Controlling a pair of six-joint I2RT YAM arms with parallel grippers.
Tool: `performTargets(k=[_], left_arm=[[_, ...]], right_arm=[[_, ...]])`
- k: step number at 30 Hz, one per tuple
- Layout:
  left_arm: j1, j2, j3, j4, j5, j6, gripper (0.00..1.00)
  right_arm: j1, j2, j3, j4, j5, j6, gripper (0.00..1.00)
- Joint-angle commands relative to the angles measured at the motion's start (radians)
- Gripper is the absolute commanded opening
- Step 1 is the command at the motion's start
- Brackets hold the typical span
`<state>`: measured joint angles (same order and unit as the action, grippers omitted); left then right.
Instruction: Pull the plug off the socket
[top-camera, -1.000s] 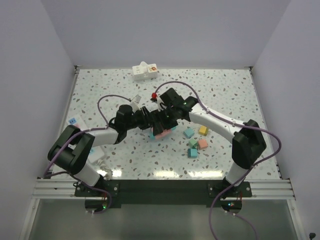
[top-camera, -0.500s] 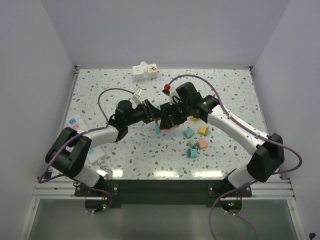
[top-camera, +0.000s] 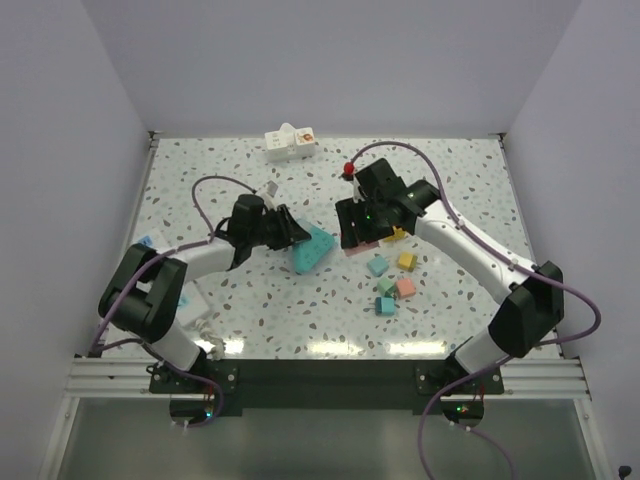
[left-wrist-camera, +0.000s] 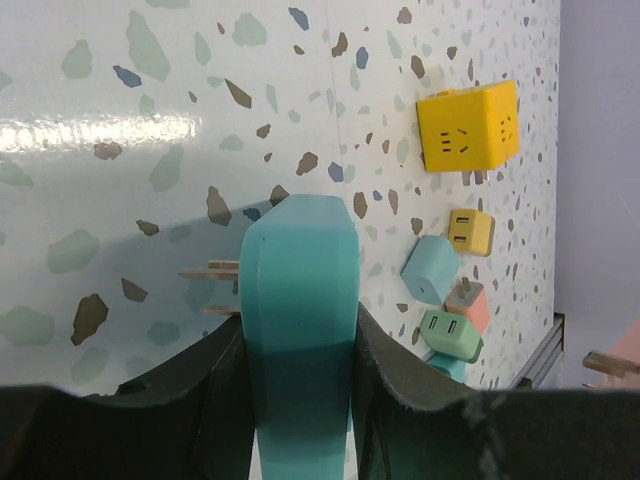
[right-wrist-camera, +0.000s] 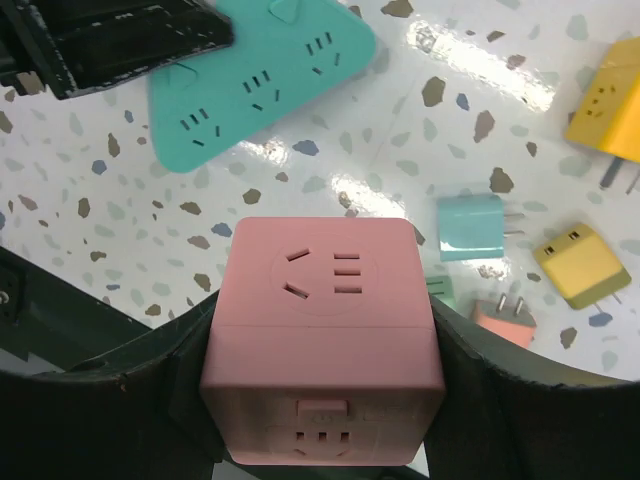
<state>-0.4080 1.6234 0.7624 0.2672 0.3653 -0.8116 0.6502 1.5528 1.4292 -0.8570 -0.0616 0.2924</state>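
Note:
My left gripper (top-camera: 290, 232) is shut on the edge of a teal triangular socket block (top-camera: 311, 249), which is held up above the table's middle. In the left wrist view the block (left-wrist-camera: 298, 300) stands edge-on between my fingers (left-wrist-camera: 395, 380), metal prongs showing on its left. My right gripper (top-camera: 362, 230) is shut on a pink cube plug (top-camera: 364, 242), held apart to the right of the teal block. In the right wrist view the pink cube (right-wrist-camera: 322, 340) fills the jaws, and the teal block (right-wrist-camera: 262, 80) lies beyond it with the left gripper (right-wrist-camera: 120, 40) on it.
Several small loose plugs lie right of centre: teal (top-camera: 377, 266), yellow (top-camera: 406, 261), salmon (top-camera: 405, 287), green (top-camera: 385, 285). A yellow cube (left-wrist-camera: 470, 125) lies beyond the teal block. A white power strip (top-camera: 290, 142) sits at the back wall. A small blue-white item (top-camera: 147, 242) lies at left.
The pink cube and teal block were together between both grippers. Now they are apart: the right gripper has moved back and right with the pink cube, the left keeps the teal block.

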Motion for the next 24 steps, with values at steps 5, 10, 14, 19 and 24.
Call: performTargets(k=[5, 10, 14, 19, 24], left_arm=[[0.024, -0.144, 0.009, -0.155, -0.087, 0.078, 0.0], [0.188, -0.293, 0.006, -0.351, -0.146, 0.156, 0.0], [0.393, -0.345, -0.005, -0.483, -0.21, 0.23, 0.0], [0.535, -0.395, -0.012, -0.6, -0.272, 0.281, 0.0], [0.613, -0.399, -0.015, -0.663, -0.338, 0.292, 0.0]], right_arm=[[-0.03, -0.097, 0.01, -0.141, 0.247, 0.002, 0.0], [-0.109, -0.03, -0.073, -0.087, 0.371, 0.065, 0.0], [-0.156, 0.03, -0.107, -0.019, 0.364, 0.108, 0.0], [-0.173, 0.062, -0.167, 0.022, 0.339, 0.134, 0.0], [-0.184, 0.067, -0.242, 0.03, 0.332, 0.162, 0.0]])
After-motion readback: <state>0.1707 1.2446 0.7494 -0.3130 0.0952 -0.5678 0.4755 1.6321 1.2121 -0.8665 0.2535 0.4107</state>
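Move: Both hands are already apart, each holding its piece. The left hand's teal adapter is bound for bare table about 27 cm left, 3 cm back and 7 cm below; the white strip's middle lies some 30 cm left and 8 cm back. The right hand's pink socket is bound for a spot roughly 12 cm right, 1 cm ahead and 16 cm below. From that hand, the small yellow plug is 13 cm right and 4 ahead, the small teal plug 5 right and 2 ahead, the green plug 7 right and 3 back. Both grippers keep their hold, the left on the teal adapter, the right on the pink socket, and carry the pieces farther apart. The left hand sweeps some 26 cm left towards the strip's inner side, rising a little before easing back down, and turns counter-clockwise. The right arcs about 12 cm right, then sinks 10 cm towards the small plugs, turning clockwise. ##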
